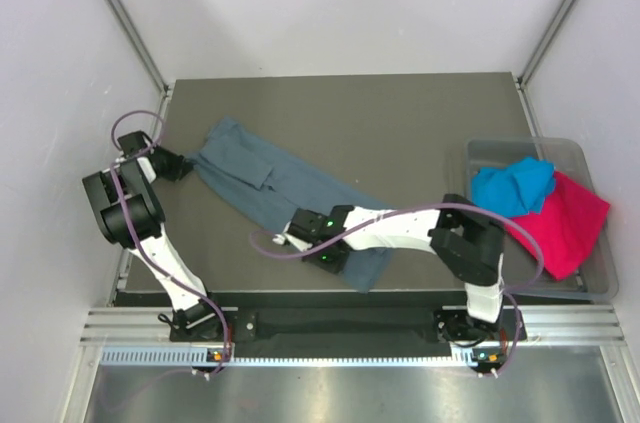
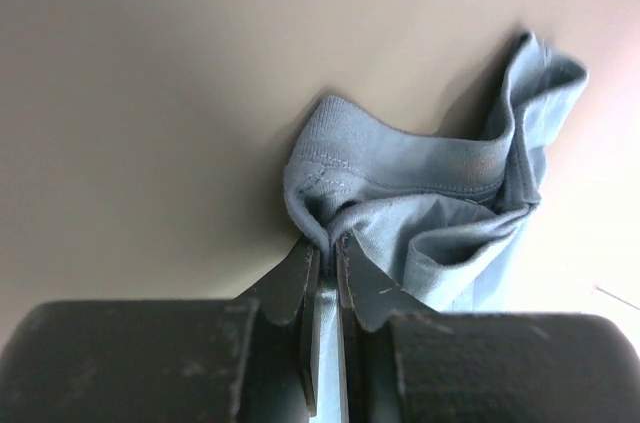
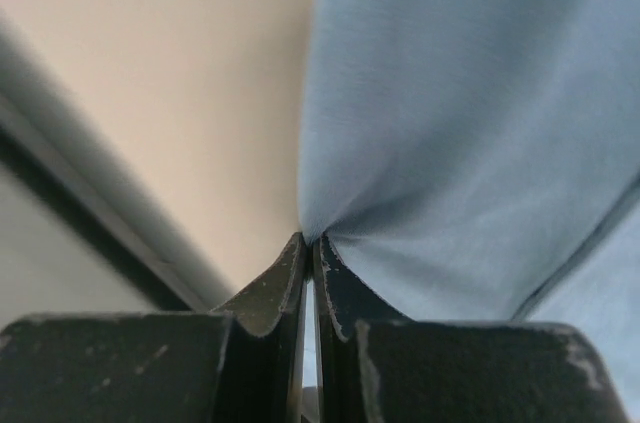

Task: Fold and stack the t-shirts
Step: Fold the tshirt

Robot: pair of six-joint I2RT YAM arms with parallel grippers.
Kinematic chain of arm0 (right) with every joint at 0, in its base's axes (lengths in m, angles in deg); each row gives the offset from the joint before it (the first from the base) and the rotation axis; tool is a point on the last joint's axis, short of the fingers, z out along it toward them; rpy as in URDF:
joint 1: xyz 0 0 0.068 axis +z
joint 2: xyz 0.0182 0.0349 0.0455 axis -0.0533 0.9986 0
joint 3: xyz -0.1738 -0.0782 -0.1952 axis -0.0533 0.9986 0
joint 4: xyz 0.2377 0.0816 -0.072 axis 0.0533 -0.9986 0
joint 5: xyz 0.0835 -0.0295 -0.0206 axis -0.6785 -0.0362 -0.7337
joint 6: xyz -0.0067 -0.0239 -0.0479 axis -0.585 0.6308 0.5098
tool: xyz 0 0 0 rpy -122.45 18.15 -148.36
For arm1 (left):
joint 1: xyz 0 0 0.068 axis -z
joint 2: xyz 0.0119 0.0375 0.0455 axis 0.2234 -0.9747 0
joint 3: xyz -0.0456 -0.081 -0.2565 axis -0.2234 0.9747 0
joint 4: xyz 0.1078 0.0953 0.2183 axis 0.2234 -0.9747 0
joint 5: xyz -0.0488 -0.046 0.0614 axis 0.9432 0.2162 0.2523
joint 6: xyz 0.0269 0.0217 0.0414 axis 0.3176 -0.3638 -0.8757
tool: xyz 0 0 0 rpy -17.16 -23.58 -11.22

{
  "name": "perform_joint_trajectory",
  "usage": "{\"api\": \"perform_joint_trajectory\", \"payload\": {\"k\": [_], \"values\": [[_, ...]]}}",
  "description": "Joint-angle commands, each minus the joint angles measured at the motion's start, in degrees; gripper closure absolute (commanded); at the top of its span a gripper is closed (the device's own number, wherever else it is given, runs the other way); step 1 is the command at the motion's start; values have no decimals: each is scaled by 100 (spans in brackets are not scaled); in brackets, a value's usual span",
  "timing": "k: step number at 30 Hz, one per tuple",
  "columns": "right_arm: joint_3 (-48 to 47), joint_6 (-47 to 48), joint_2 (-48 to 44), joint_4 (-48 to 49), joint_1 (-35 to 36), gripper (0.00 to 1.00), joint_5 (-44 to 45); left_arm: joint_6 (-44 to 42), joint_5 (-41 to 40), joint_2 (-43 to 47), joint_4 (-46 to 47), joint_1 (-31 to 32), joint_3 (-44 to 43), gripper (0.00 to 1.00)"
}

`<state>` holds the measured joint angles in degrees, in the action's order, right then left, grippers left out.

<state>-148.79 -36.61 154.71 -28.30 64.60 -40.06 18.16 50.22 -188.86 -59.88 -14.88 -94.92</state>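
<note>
The slate-blue t-shirt [image 1: 262, 183] lies in a long diagonal band across the dark table [image 1: 400, 113]. At its far-left end my left gripper [image 1: 185, 165] is shut on a bunched fold of the cloth near the ribbed collar [image 2: 330, 138]; the fold sits between the jaws in the left wrist view, left gripper [image 2: 328, 243]. My right gripper [image 1: 303, 231] is shut on the shirt's edge near the front; in the right wrist view the blue cloth [image 3: 470, 133] puckers into the right gripper [image 3: 311, 241]. The turquoise t-shirt [image 1: 512, 186] and the magenta t-shirt [image 1: 572, 223] lie in the tub.
A clear plastic tub [image 1: 590, 278] stands at the table's right edge with the two bright shirts spilling over it. Grey walls and metal frame posts [image 1: 125, 13] enclose the table. The table's front edge [image 1: 330, 295] runs just below the right arm.
</note>
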Motion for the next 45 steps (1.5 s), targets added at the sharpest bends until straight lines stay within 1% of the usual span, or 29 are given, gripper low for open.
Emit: {"api": "perform_joint_trajectory", "payload": {"k": [1,2,3,4,5,6,8,9,11,12,14,15,16,18,21,22,23,25,26,28,30,32,33,34,36,38,40,42,45], "values": [[-1014,-719,520,77,458,96,-879,-112,-535,-563,-93,63,-524,98],[-1227,-789,791,59,546,96,-966,-226,-622,-677,-355,72,-830,97],[-1438,-850,924,41,564,95,-1028,-279,-684,-722,-358,63,-955,97],[-1849,-929,1039,24,564,95,-1098,-340,-771,-757,-706,63,-1104,97],[-2054,-1017,1257,-37,564,94,-1203,-454,-824,-757,-866,63,-1288,97],[-2473,-1044,1355,-90,564,91,-1213,-516,-947,-731,-998,63,-1342,97],[-2845,-1053,1549,-319,564,86,-1170,-692,-1070,-548,-1332,63,-1378,95],[-2960,-1027,1558,-372,573,81,-1143,-745,-1106,-468,-1438,63,-1369,86],[-3066,-957,1454,-416,556,74,-1082,-911,-1307,-179,-1815,63,-1378,76],[-3049,-913,1392,-425,538,66,-1081,-956,-1387,-55,-1947,63,-1378,66],[-2979,-772,1138,-504,512,58,-985,-1096,-1615,321,-2291,63,-1378,59],[-2865,-702,1032,-521,485,56,-985,-1167,-1694,437,-2378,63,-1387,56],[-2803,-641,918,-539,459,55,-1002,-1228,-1773,569,-2562,63,-1482,51],[-2715,-500,566,-574,328,53,-959,-1430,-2028,911,-3018,55,-1615,50],[-2505,-526,118,-321,-120,50,-1116,-1502,-2021,1439,-3371,63,-1598,50],[-2356,-595,21,11,-269,48,-1178,-1458,-1925,1597,-3390,63,-1354,50],[-2294,-640,-101,206,-593,46,-1309,-1318,-1654,1938,-3355,63,-1160,50],[-2284,-754,-68,697,-937,44,-1537,-1133,-1327,2334,-3110,98,-669,50],[-2362,-789,20,831,-1295,43,-1808,-1028,-1178,2685,-3013,125,-231,50],[-2792,-903,422,1094,-1736,43,-2055,-965,-914,3116,-2942,160,158,50],[-3396,-913,766,1201,-1966,43,-2188,-956,-721,3329,-2950,151,553,50],[-3794,-886,1302,1350,-2247,43,-2363,-948,-579,3600,-2985,151,809,50],[-4248,-869,1504,1368,-2335,43,-2443,-948,-509,3689,-2977,160,880,50],[-4505,-799,1897,1290,-2493,43,-2522,-939,-335,3777,-2968,151,959,50],[-5119,-789,2234,1219,-2643,43,-2847,-886,-193,4015,-2959,169,1126,51],[-5211,-973,2577,1402,-2854,43,-3232,-956,-165,4138,-3011,169,1145,51],[-5176,-1149,2796,1780,-2960,44,-3445,-1105,-366,4147,-3074,169,1092,51],[-5185,-1124,2912,2008,-2986,43,-3428,-1141,-499,4077,-3056,151,1031,51],[-5176,-1124,3114,2211,-2995,41,-3340,-1080,-421,3840,-2846,160,960,51]]}}
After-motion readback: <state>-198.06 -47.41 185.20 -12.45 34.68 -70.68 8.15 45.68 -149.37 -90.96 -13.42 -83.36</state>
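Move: Pinched already by both hands along its near-left long edge, the t-shirt is bound for a spot about 4 cm ahead and 3 cm left of the left hand, and for one some 14 cm left and 3 cm back of the right. The sleeve flap lies about 15 cm right of the left hand and 1 cm ahead. Of the right hand, the shirt's near end is roughly 13 cm right and 2 cm back. All lie 1 to 2 cm below the hands. Dragging the t-shirt's lower edge low over the table, the right hand goes some 14 cm left and slightly back while the left nudges its corner a few cm forward and left. Both open and let go, then rise: the left draws back, then right, along the near-left edge; the right swings some 30 cm forward across the shirt, rolling about 45 degrees, and sinks beside the far-right edge, fingers wide. ##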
